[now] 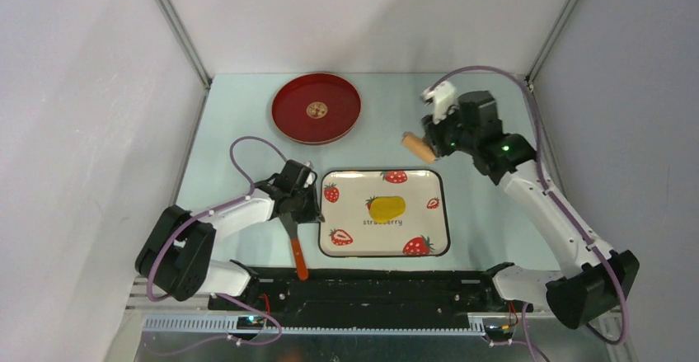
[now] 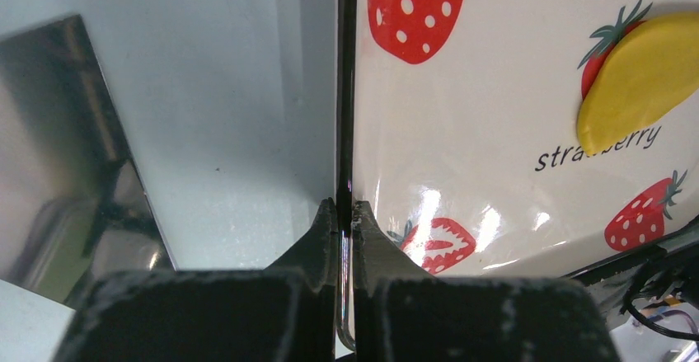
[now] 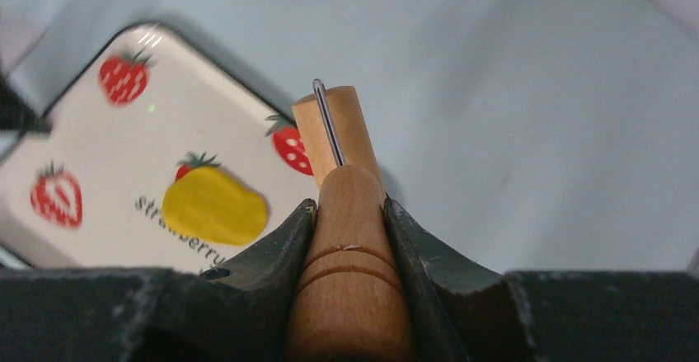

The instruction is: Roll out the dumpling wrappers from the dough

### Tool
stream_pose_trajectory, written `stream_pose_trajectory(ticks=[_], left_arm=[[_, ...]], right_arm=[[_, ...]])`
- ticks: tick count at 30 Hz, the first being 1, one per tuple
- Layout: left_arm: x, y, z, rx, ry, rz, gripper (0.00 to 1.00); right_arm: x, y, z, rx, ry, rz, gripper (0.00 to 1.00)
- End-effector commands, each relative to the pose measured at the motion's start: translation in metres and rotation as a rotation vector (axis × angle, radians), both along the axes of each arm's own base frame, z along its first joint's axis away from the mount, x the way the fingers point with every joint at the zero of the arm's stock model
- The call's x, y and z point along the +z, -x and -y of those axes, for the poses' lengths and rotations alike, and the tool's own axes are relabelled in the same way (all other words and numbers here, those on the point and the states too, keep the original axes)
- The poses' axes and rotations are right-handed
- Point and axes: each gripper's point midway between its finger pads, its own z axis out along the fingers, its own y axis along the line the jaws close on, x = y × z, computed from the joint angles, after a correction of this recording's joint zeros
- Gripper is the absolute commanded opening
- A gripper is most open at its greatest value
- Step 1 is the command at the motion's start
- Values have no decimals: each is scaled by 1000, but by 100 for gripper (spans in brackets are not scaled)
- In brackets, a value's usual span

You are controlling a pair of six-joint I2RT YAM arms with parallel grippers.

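Observation:
The dough (image 1: 387,208) is a flattened yellow oval on the strawberry-print tray (image 1: 354,187). It also shows in the wrist views, dough (image 2: 639,82) and dough (image 3: 213,205). My right gripper (image 1: 433,138) is shut on a wooden rolling pin (image 3: 350,238), held in the air behind the tray's right corner. My left gripper (image 2: 344,209) is shut on the tray's left rim (image 2: 344,90). No dumpling wrappers show for certain. A small tan round spot (image 1: 316,110) marks the red plate's centre; I cannot tell what it is.
The red plate (image 1: 290,115) lies at the back, left of centre. A shiny metal blade (image 2: 66,156) fills the left of the left wrist view. Walls close in the table on both sides and behind.

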Motion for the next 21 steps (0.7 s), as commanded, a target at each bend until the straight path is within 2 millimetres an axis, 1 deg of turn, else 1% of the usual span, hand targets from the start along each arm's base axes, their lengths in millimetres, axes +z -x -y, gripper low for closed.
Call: stream_pose_trajectory(ticks=[1,2,3,4,5,6,7,8,9,10,11,12,13,14,15,16,17,18,20,21], left_arm=[[-17,7,-26,53,-122,-71,0],[-15,3,-22,64,-106,-68,0],[-13,-3,-19,71,-101,-65,0],[-14,-5,-19,88,-101,-73,0],[-11,-12,-17,99,-94,-64,0],[-13,-15,-17,115,-93,-74,0],[-9,-21,-14,121,-82,-66,0],[-10,-23,-13,123,-83,-70,0],[-7,-29,-10,126,-75,-59,0],[-4,-35,-8,129,-70,-52,0],[-3,-38,-6,129,-65,-47,0],[0,-43,-3,127,-58,-43,0],[1,-46,-1,129,-54,-41,0],[3,-50,2,128,-44,-38,0],[2,-52,4,130,-43,-44,0],[5,-55,7,131,-31,-40,0],[4,-56,8,139,-25,-45,0],[6,-58,10,143,-12,-43,0],[6,-60,13,158,8,-43,0],[8,-60,14,169,14,-41,0]], right_arm=[[15,-28,67,-514,-337,-123,0],[4,-25,76,-565,-368,-191,0],[-1,-30,102,-676,-438,-229,0],[-15,-27,106,-689,-481,-289,0],[-17,-30,124,-748,-580,-322,0],[-33,-27,147,-844,-650,-365,0],[-34,-29,149,-826,-713,-379,0],[-53,-23,166,-909,-778,-424,0],[-52,-24,167,-887,-836,-419,0],[-71,-17,182,-965,-900,-462,0],[-85,-14,183,-968,-943,-489,0],[-91,-12,192,-1008,-983,-498,0],[-101,-10,194,-1021,-999,-516,0],[-107,-9,199,-1047,-1018,-521,0],[-117,-7,200,-1056,-1029,-543,0],[-152,13,194,-1108,-1038,-636,0],[-136,-1,201,-1085,-1047,-591,0],[-136,-2,204,-1087,-1052,-587,0],[-145,-3,208,-1094,-1058,-607,0],[-149,-1,210,-1106,-1060,-613,2]])
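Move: The right hand, about 25 cm above the table with the rolling pin in its grip, heads for the bare table right of the tray: about 3 cm back, 10 cm to its right and 25 cm down. The tray's middle is some 10 cm back and 13 cm left of this hand, with the dough 2 cm ahead of that. The left hand holds the tray's left rim, the tray's middle 18 cm to its right and 1 cm ahead; the scraper's middle lies 7 cm back, 7 cm left. With the tray's left rim still pinched, the left hand pushes the tray forward about 4 cm and slightly right. The right hand keeps its grip on the rolling pin's handle and swings away from the dough, some 20 cm right, then down about 17 cm beside the tray, drawing back slightly late on and turning strongly clockwise, left side rising, some 95 degrees in all. ##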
